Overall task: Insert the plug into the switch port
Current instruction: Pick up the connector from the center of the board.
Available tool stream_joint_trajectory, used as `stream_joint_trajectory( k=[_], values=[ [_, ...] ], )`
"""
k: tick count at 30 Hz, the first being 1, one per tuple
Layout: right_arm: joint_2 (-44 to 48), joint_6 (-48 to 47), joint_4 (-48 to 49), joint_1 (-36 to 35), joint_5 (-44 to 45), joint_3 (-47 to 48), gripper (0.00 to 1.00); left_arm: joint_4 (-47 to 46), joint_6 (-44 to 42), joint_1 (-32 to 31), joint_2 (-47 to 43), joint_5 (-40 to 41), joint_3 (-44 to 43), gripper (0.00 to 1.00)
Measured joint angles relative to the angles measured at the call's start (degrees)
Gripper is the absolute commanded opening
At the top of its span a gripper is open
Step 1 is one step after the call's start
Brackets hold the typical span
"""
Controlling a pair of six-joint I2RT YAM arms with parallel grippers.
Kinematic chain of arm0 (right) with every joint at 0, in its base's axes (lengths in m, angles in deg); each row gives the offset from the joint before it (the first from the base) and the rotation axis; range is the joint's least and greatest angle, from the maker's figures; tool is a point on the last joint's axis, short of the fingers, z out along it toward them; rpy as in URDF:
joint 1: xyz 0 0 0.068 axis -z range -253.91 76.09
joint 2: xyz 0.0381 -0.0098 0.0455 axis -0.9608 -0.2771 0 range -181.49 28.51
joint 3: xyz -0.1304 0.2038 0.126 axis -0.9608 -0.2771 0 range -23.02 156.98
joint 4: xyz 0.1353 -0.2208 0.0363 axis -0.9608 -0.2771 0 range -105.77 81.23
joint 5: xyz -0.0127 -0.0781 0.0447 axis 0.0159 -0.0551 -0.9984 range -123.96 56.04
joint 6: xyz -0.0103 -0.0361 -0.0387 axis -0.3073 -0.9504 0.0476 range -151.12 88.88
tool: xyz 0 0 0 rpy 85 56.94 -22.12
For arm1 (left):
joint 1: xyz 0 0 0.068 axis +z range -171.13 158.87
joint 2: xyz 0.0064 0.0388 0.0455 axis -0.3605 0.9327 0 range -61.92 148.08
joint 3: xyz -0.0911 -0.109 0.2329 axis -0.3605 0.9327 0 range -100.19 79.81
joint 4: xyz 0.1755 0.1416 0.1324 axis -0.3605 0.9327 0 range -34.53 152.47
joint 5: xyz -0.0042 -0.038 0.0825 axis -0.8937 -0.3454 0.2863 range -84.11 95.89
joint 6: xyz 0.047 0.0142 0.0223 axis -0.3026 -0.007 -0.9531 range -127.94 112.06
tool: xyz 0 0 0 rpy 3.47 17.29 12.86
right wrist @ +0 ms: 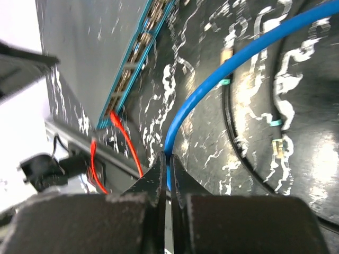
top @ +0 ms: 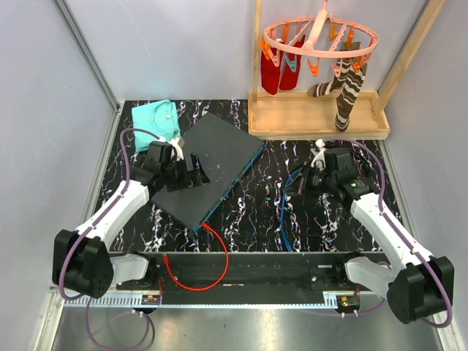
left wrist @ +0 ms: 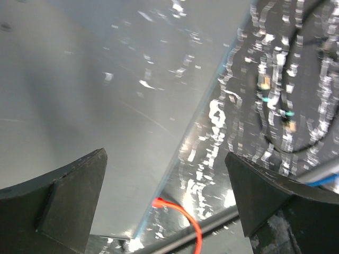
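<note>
The switch (top: 212, 164) is a flat dark grey box lying askew mid-table, its teal socket edge (right wrist: 139, 50) facing right. A red cable (top: 219, 259) ends in a red plug (left wrist: 159, 202) that sits in the last socket at the near corner (right wrist: 112, 115). My left gripper (top: 196, 170) hovers over the switch top (left wrist: 95, 106), open, with nothing between its fingers (left wrist: 164, 156). My right gripper (top: 301, 184) is to the right of the switch, low over the table. Its jaws are shut (right wrist: 168, 156), and a blue cable (right wrist: 212, 84) is held between the tips.
A looped black cable (right wrist: 249, 174) with small clear connectors lies right of the blue one. A folded teal cloth (top: 157, 117) sits at the back left. At the back right, a wooden tray (top: 314, 121) stands under a sock hanger (top: 320, 36). A dark rail (top: 248, 267) lines the near edge.
</note>
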Motion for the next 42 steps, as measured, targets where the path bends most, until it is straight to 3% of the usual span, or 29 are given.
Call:
stream_joint_trajectory(
  k=[8,21,33,38,42],
  values=[
    [-3.08,-3.82,1.75,-13.79,1.38,4.26,0.00,0.09,3.98,-0.83,-3.48,-6.10,-0.13,0.99],
    [-12.31,-11.06,9.55,-30.23,5.35,6.40,0.00,-3.17,12.70,-3.54,-1.57,-12.96,-2.71,0.99],
    [-19.65,-23.85,10.36,-42.77,6.32,12.50,0.00,-1.97,14.29,-4.98,3.56,-12.70,-3.17,0.98],
    [-20.65,-29.79,9.27,-46.03,8.39,16.22,0.00,-0.24,14.05,-4.98,4.63,-12.74,-3.15,0.84],
    [-21.86,-33.16,8.31,-46.64,10.23,17.70,0.00,0.68,14.36,-4.98,5.07,-12.92,-3.10,0.61]
  ],
)
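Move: The right hand already pinches the blue cable. This pinched stretch lies about 28 cm to the left hand's right, 2 cm back and 3 cm higher. Conversely, the open left fingers it is taken to are some 28 cm left of the right hand, 2 cm ahead and 3 cm lower. From the left hand, the red plug in the switch is roughly 15 cm back, 3 cm right and 11 cm down; the middle of the switch's port edge is about 5 cm back, 10 cm right and 10 cm down. Still pinching the blue cable, the right hand sweeps about 21 cm left and 10 cm back towards the left hand, turning counter-clockwise by nearly 60 degrees and ending at almost its starting height. The left hand comes some 6 cm right and a little back, rising about 5 cm before sinking most of that, its left side rolling down; late on, its wide-open fingers start closing around the cable's plug-end stretch, with touch not certain. ##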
